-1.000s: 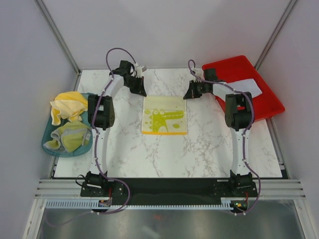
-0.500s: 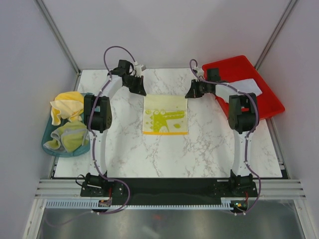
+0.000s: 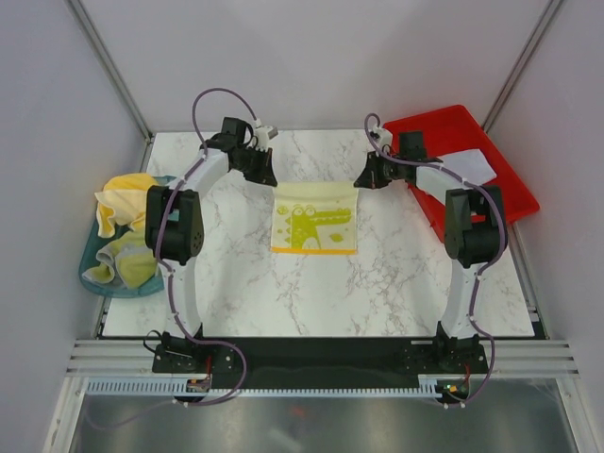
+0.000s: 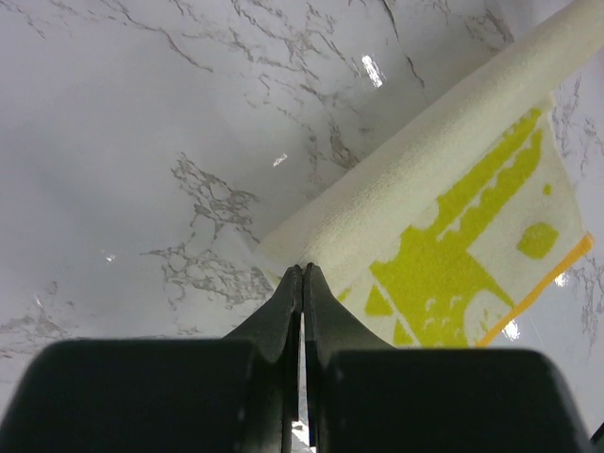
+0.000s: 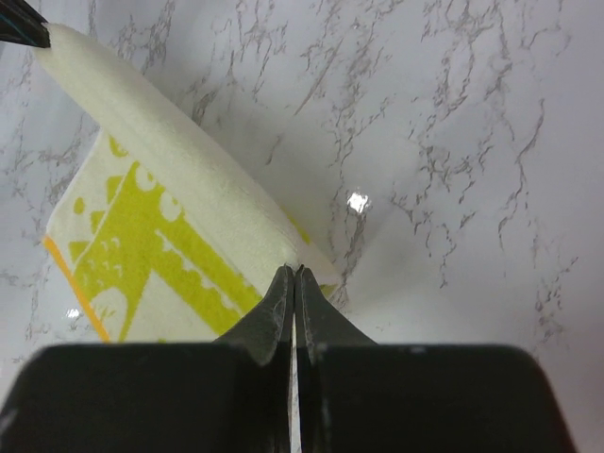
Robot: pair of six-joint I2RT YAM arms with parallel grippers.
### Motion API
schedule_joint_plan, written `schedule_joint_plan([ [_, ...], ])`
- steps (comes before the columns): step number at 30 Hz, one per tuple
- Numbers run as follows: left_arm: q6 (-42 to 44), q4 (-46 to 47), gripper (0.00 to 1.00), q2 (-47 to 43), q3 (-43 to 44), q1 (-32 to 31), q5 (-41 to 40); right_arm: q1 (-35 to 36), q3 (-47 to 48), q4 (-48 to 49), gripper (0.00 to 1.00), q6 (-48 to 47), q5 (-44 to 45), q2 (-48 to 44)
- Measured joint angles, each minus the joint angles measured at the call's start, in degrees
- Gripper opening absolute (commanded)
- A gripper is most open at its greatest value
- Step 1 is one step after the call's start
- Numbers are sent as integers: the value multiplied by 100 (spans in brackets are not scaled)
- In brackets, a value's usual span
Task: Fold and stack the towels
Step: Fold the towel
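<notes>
A white towel with a yellow-green crocodile print (image 3: 313,222) lies on the marble table (image 3: 311,293) in the middle. Its far edge is lifted and curled over. My left gripper (image 3: 268,177) is shut on the far left corner, and my right gripper (image 3: 360,179) is shut on the far right corner. The left wrist view has the left gripper (image 4: 303,269) pinching the towel (image 4: 453,217) at the corner of the raised roll. In the right wrist view the right gripper (image 5: 295,270) pinches the other corner of the towel (image 5: 170,236). More towels, yellow (image 3: 125,200) and grey-green (image 3: 132,261), sit in the tub.
A translucent teal tub (image 3: 94,247) stands at the table's left edge. A red tray (image 3: 491,203) lies at the back right with a pale folded cloth (image 3: 462,166) in it. Both arms' elbows stand out to the sides of the towel.
Both arms' elbows have swung outward. The grippers stay shut on the towel's far corners and have risen a little, the towel's far edge with them.
</notes>
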Motion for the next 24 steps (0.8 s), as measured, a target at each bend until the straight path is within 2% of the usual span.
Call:
schedule_joint_plan([
  [11, 0, 317, 2, -769, -1078, -208, -195, 0, -866, 144, 0, 92, 2, -660],
  [18, -28, 518, 2, -1204, -1530, -236, -258, 9, -1167, 251, 0, 474, -33, -1001],
  [24, -122, 656, 2, -1392, -2063, -236, -258, 146, -1961, 291, 0, 560, 55, -1397],
])
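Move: Both hands are holding the far edge of the croc-print towel off the table, to be folded towards its orange near hem. The middle of that hem lies about 20 cm back, 13 cm to the right and 7 cm below the left hand; from the right hand, 20 cm back, 13 cm left, 6 down. The lime print lies about 7 cm ahead of the hem's middle. The red tray's middle is some 33 cm right and 5 ahead of the right hand, the folded white towel in it 31 right and 3 ahead. Keeping the towel's two far corners pinched in shut fingers, both hands draw them straight back over the lying part towards the orange hem, the left about 6.5 cm, the right about 8 cm and quickest at the end. They stay near the same height, with only a shallow rise of 1–2 cm partway that sinks away again; the wrists hardly turn. ##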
